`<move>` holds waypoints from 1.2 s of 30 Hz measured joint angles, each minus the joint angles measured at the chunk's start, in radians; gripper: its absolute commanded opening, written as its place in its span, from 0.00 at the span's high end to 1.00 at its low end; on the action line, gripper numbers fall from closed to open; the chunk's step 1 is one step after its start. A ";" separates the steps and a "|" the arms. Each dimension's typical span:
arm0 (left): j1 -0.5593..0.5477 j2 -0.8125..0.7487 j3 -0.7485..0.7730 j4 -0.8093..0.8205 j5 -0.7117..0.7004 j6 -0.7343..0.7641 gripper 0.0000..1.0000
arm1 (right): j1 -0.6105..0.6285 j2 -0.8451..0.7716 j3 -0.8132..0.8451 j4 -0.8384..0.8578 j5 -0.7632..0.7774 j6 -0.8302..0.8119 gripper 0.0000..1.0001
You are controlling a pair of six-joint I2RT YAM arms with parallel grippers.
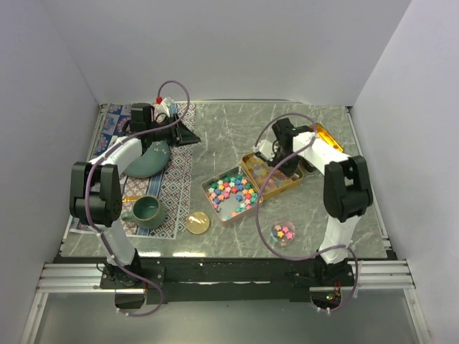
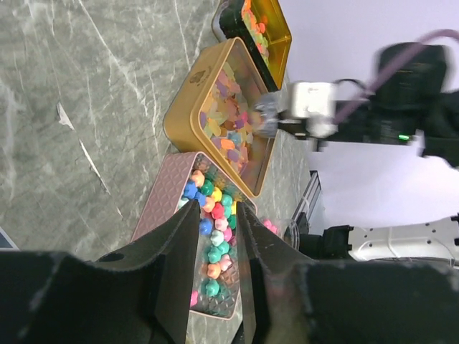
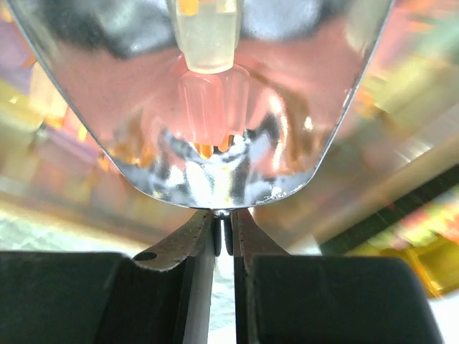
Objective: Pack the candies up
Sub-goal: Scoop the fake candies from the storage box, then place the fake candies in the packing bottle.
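Pastel star-like candies (image 1: 231,189) (image 2: 213,188) fill a pink tin (image 1: 215,203) (image 2: 159,204) at the table's middle. Translucent gummy candies (image 1: 267,170) (image 2: 224,125) lie in a gold tin (image 1: 252,159) (image 2: 188,93) joined to it. My right gripper (image 1: 281,158) (image 3: 222,218) is shut on the thin handle of a shiny metal scoop (image 3: 208,107) (image 2: 264,115) held over the gold tin. My left gripper (image 1: 193,137) (image 2: 217,211) hovers at the back left, pointing toward the tins, jaws apart with nothing between them.
A clear dish of candies (image 1: 284,231) sits near the right arm's base. An orange-gold tin (image 1: 328,136) stands at the back right. A round gold lid (image 1: 198,222), a green cup (image 1: 147,211) and a green dish (image 1: 147,159) lie around a patterned mat (image 1: 176,183).
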 measured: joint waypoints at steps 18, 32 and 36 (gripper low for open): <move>-0.210 -0.023 -0.090 0.336 0.187 -0.236 0.99 | 0.051 -0.300 0.024 -0.181 -0.013 -0.045 1.00; -0.243 -0.024 -0.082 0.295 0.183 -0.179 0.99 | 0.135 -0.684 -0.291 -0.232 -0.031 -0.140 1.00; -0.216 -0.038 -0.083 0.213 0.144 -0.094 0.99 | 0.136 -0.885 -0.456 -0.290 0.023 -0.233 1.00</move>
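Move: The storage box, the round clear tub, lies roughly 21 cm back and 5 cm left of the right hand and a little lower. The scooped gummy tray sits just left of this hand, about 6 cm over; the star-candy tray is some 18 cm left and 8 cm back, the wrapped-candy box 8 cm ahead and 7 cm right. From the left hand the storage box is about 28 cm back, 28 cm right and 16 cm below. Up first, about 10 cm off the gummy tray, then back some 17 cm towards the storage box, the right hand swings a little left and back right, turning about 20 degrees counter-clockwise and keeping its grip on the loaded scoop. The empty left hand shuts its fingers and sweeps right and back over 10 cm towards the star tray, then eases back a few centimetres and sinks slightly. ##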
